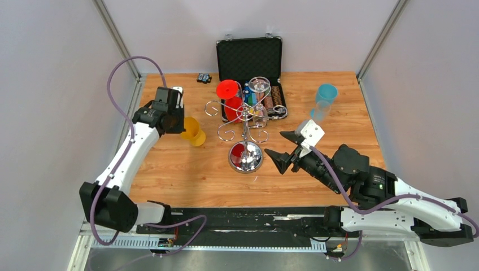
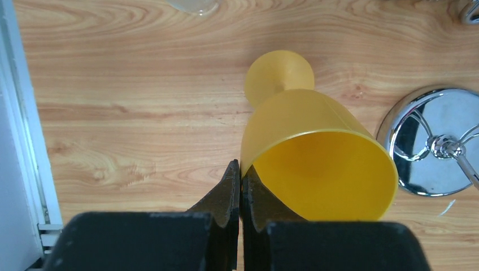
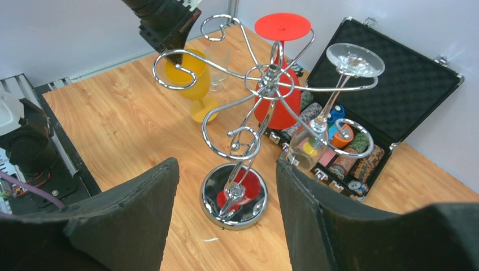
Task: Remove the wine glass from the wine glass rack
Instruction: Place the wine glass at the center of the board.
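The chrome wine glass rack (image 1: 245,157) stands mid-table; its mirrored base (image 3: 234,197) lies just beyond my right gripper. A red wine glass (image 3: 277,107) and a clear wine glass (image 3: 308,149) hang upside down from its curled arms. A yellow wine glass (image 1: 194,131) is off the rack, to its left, foot down by the wood. My left gripper (image 2: 241,166) is shut on the rim of the yellow wine glass (image 2: 316,164), one finger inside the bowl and one outside. My right gripper (image 1: 275,143) is open and holds nothing, right of the base.
An open black chip case (image 1: 248,56) lies behind the rack with several stacks of chips. A blue glass (image 1: 325,97) stands at the back right. A small clear glass (image 3: 217,59) stands behind the yellow one. A small black item (image 1: 204,78) lies at the back edge.
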Robot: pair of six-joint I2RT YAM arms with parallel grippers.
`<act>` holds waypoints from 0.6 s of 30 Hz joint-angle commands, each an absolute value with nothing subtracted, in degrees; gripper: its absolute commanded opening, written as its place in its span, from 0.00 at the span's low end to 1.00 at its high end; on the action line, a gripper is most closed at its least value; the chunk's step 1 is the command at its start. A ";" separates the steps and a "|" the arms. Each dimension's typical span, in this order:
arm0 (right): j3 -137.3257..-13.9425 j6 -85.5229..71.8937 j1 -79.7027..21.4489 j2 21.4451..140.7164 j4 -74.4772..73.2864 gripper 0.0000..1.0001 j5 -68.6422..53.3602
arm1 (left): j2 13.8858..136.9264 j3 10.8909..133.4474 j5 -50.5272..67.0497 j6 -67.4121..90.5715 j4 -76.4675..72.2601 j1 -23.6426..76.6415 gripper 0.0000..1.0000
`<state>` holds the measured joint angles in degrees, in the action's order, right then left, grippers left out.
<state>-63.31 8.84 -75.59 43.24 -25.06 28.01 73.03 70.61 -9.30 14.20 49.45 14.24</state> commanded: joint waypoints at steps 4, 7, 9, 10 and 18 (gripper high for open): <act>-61.55 4.97 -75.41 41.13 -25.28 0.66 26.85 | 78.53 73.97 -2.04 11.65 46.81 8.98 0.00; -61.44 4.13 -75.41 40.68 -25.34 0.66 25.43 | 81.19 74.68 -0.94 11.68 46.72 7.03 0.00; -61.48 3.52 -75.41 40.69 -25.47 0.66 24.67 | 82.81 75.30 -0.59 11.77 46.74 6.27 0.00; -61.52 3.33 -75.41 40.76 -25.71 0.66 24.46 | 83.72 75.73 -0.50 11.77 46.75 6.08 0.00; -60.45 2.45 -75.41 39.59 -26.50 0.66 24.36 | 88.56 80.34 -1.44 11.88 48.34 4.96 0.00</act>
<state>-61.08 4.08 -75.57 40.64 -26.85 24.93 86.80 76.42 -1.69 12.67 48.53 5.69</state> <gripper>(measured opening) 0.657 0.009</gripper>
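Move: The left hand holds the yellow wine glass by its rim, the foot hanging below; the free patch of board it is being taken to is about 6 cm ahead, 3 cm right and some 19 cm below. A clear wine glass stands about 11 cm ahead and 2 cm left, its middle some 10 cm lower; the rack's round base is 6 cm back and 21 cm right. From the idle right hand, that patch is about 21 cm ahead, 28 cm left and 37 cm down. Still pinching the yellow glass by its rim with shut fingers, the left hand eases forward about 4 cm while sinking about 4 cm, carrying the glass towards the clear glass and away from the rack's base. It drifts some 2 cm left and tips its fingertips about 10 degrees further down; the sinking stops two thirds of the way through, and the rest is a slow, level push forward. ##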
